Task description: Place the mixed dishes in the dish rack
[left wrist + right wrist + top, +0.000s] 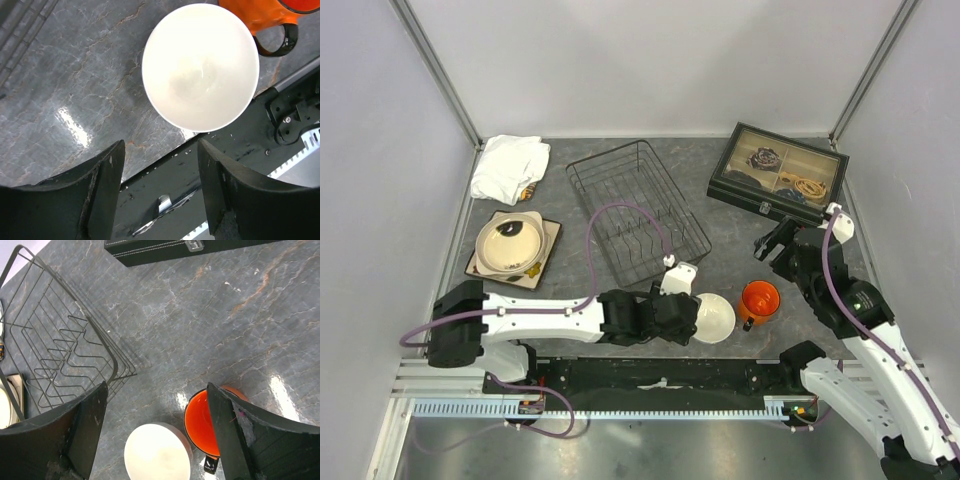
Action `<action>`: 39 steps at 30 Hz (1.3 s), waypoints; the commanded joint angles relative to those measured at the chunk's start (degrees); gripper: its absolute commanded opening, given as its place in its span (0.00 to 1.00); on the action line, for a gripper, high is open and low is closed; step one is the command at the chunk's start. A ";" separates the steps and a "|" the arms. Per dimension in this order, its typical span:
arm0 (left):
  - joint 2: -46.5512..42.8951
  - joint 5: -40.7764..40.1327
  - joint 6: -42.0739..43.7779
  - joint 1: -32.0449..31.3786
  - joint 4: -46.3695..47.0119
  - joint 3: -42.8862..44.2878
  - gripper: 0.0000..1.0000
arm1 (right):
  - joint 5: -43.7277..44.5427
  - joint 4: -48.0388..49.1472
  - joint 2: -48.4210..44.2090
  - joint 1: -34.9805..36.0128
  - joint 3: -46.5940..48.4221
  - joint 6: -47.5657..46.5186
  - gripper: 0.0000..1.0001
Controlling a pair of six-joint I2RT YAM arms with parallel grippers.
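The white bowl [713, 317] sits near the table's front edge, with the orange mug [759, 300] just to its right. The cream brown-rimmed plate [510, 245] lies on the square tan plate [551, 236] at the left. The black wire dish rack [638, 210] stands empty in the middle. My left gripper [686, 316] is open and empty just left of the bowl [201, 67], which lies beyond its fingertips [107, 195]. My right gripper [777, 243] is open and empty, above and behind the mug [202, 422] and the bowl [157, 452].
A white folded cloth [510, 167] lies at the back left. A black glass-lidded compartment box [778, 173] stands at the back right. The black base rail [165, 200] runs along the table's front edge, right under my left gripper. The rack's corner [60, 355] shows in the right wrist view.
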 commanded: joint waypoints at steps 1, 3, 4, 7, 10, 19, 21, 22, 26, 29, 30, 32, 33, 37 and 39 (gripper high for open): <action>2.66 -3.65 -6.71 -0.92 2.24 3.29 0.67 | 2.50 -2.14 -1.63 0.32 2.15 1.10 0.88; 3.72 -3.57 -7.06 -1.01 2.33 3.37 0.67 | 2.59 -2.32 -1.98 0.23 2.06 1.27 0.88; 4.25 -3.48 -7.33 -1.01 2.33 3.64 0.67 | 2.50 -2.24 -2.07 0.32 2.06 1.45 0.88; 6.27 -4.17 -7.15 -1.10 2.24 4.51 0.67 | 2.50 -2.50 -2.24 0.23 1.97 1.36 0.88; 7.94 -6.02 -8.29 -1.10 2.07 4.95 0.67 | 2.50 -2.67 -2.51 0.32 1.97 1.36 0.88; 14.79 -10.07 -13.13 -1.10 -2.15 10.14 0.62 | 2.76 -3.11 -3.12 0.23 2.24 0.75 0.89; 15.94 -10.42 -13.31 -1.10 -2.94 10.93 0.58 | 2.94 -3.11 -3.12 0.23 2.32 0.57 0.89; 16.90 -10.68 -13.39 -1.10 -3.29 11.54 0.56 | 3.03 -3.20 -3.12 0.23 2.32 0.48 0.89; 18.14 -11.04 -13.83 -1.10 -4.35 11.90 0.47 | 3.29 -3.20 -3.21 0.23 2.41 0.39 0.89; 18.75 -11.12 -14.18 -1.10 -5.14 11.38 0.44 | 3.20 -3.03 -3.12 0.32 2.41 0.48 0.90; 18.84 -11.04 -14.36 -1.01 -5.57 11.20 0.43 | 3.20 -3.11 -2.95 0.23 2.41 0.57 0.89; 18.84 -10.95 -14.97 -1.10 -5.58 10.50 0.40 | 3.20 -3.11 -2.86 0.32 2.41 0.57 0.90; 18.84 -10.95 -15.15 -1.10 -5.67 9.97 0.39 | 3.12 -3.03 -2.77 0.23 2.41 0.66 0.89; 18.84 -10.69 -15.50 -1.10 -5.58 9.53 0.34 | 3.03 -2.85 -2.68 0.23 2.50 0.66 0.90; 18.93 -10.68 -15.15 -1.10 -5.49 9.70 0.31 | 3.12 -2.85 -2.77 0.32 2.41 0.57 0.90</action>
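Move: The white bowl's middle lies about 9 cm to the left hand's right, 3 cm farther out and 8 cm below it. The orange mug stands beyond the bowl, some 20 cm to this hand's right and 7 cm ahead; the dish rack's middle is roughly 27 cm ahead and 7 cm to the left. From the idle right hand, the bowl is about 14 cm left, 10 cm back and 19 cm lower. The left fingers come to straddle the white bowl's left rim, one outside and one inside, closing to about half their starting gap; a firm pinch isn't shown yet. The hand sinks about 6 cm, easing some 2 cm right and 2 cm forward towards the bowl, and turns roughly 15 degrees, mostly counter-clockwise. ##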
